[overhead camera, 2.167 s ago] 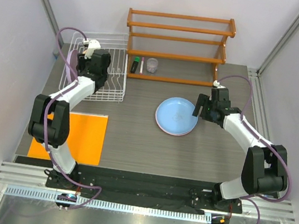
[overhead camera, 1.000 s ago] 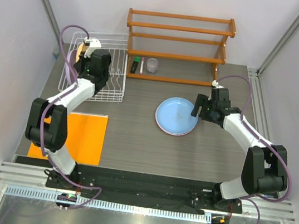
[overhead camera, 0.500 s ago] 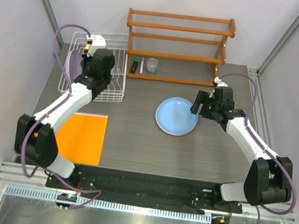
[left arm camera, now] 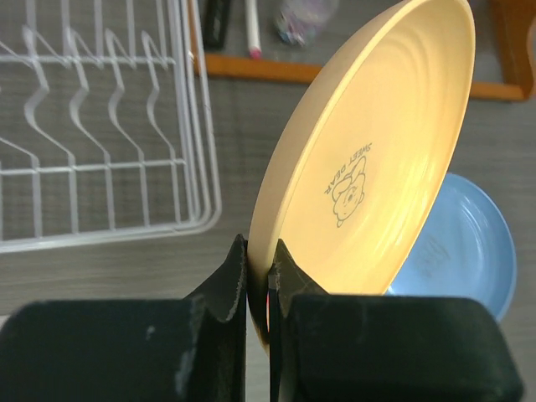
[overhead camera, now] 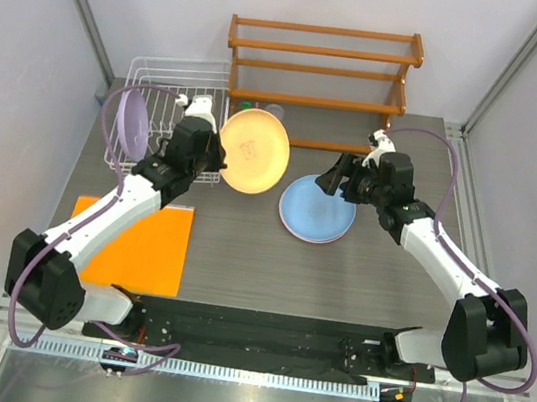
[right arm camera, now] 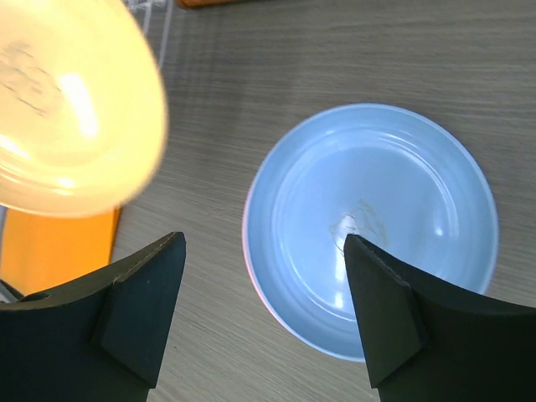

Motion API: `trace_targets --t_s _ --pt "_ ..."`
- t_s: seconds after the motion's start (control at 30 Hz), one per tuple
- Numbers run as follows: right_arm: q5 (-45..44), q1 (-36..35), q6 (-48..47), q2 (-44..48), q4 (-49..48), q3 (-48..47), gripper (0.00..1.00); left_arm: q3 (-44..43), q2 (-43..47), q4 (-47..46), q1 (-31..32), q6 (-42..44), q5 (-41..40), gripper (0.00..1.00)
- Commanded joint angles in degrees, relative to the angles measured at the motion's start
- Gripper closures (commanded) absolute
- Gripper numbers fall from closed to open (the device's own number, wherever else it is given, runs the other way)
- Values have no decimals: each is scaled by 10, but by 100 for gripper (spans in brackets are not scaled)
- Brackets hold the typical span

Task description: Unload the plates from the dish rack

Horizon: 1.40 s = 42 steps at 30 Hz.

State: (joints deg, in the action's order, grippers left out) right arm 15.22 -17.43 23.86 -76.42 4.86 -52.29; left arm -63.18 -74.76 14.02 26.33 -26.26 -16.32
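My left gripper (overhead camera: 216,158) is shut on the lower rim of the yellow plate (overhead camera: 253,150), which it holds on edge in the air between the dish rack (overhead camera: 179,66) and the plates on the table. The left wrist view shows the yellow plate (left arm camera: 368,159) pinched at my left gripper (left arm camera: 258,251). A lavender plate (overhead camera: 130,125) stands in the rack's left end. A light blue plate (overhead camera: 316,210) lies flat on a pink plate whose rim (right arm camera: 248,251) just shows. My right gripper (overhead camera: 337,181) hovers open over the light blue plate (right arm camera: 377,226), its jaws wide apart with nothing between them.
An orange-brown wooden shelf (overhead camera: 319,67) stands at the back, with a small cup (left arm camera: 297,17) and a marker (left arm camera: 251,25) on its lowest level. An orange mat (overhead camera: 131,241) lies at the front left. Side walls close in both sides.
My left arm has lifted the yellow plate out of the dish rack and carried it right, towards the light blue plate. My right gripper has shifted slightly left over that plate, still open.
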Motion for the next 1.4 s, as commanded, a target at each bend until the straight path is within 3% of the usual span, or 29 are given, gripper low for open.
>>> trace_targets --t_s 0.0,0.4,0.57,0.63,0.67,0.7,0.77,0.8,0.83,0.87,0.9,1.0,1.1,1.37 --pt "38 -11 34 -3 -84 -5 18 11 -6 -36 19 -59 93 100" --pt "55 -19 43 -47 -100 -7 18 51 -22 -102 46 -111 160 100" --pt "66 -19 43 -65 -102 -8 20 67 -29 -157 49 -128 241 100" --pt "68 -19 43 -67 -100 -8 30 74 -35 -181 49 -138 255 100" --pt "69 -20 43 -68 -100 -7 40 76 -36 -190 49 -139 265 100" --pt "68 -20 43 -68 -99 -8 56 77 -38 -201 49 -140 277 100" --pt "63 -20 40 -64 -93 -4 67 80 -42 -208 49 -146 279 100" --pt "47 -19 40 -57 -87 -3 82 82 -44 -210 49 -145 277 100" --pt "39 -19 37 -52 -79 1 84 80 -44 -206 49 -145 271 97" --pt "30 -20 31 -47 -72 3 86 79 -46 -201 49 -145 263 88" --pt "19 -19 26 -38 -65 3 88 78 -45 -191 49 -143 255 69" --pt "-23 -18 9 -26 -25 2 89 73 -44 -159 49 -122 218 40" --pt "-53 -13 -2 -17 9 -2 89 61 -37 -113 49 -93 146 28" --pt "-57 41 -3 -32 73 -7 85 61 25 -70 49 9 -70 20"
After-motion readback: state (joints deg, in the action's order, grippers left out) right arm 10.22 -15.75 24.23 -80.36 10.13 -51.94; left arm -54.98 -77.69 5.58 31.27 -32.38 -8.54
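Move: The yellow plate, already held at its left edge by the left hand, has its middle some 8 cm to the right of that hand and 3 cm ahead. From the open right hand, that middle lies about 18 cm left, 4 cm ahead and a little higher. The blue plate, stacked on the table, is roughly 15 cm below the right hand and 3 cm back. The dish rack sits about 15 cm left of the left hand and 6 cm farther out, well below. The yellow plate is carried by the left hand about 10 cm to the right, sinking and drawing back some 4 cm each, while the right hand eases 3–4 cm left to meet it and pinches its right edge. The left fingers then open and back off about 4 cm left; the right hand keeps its grip, taking the plate some 6 cm right and 4 cm down, and turns slightly clockwise. ##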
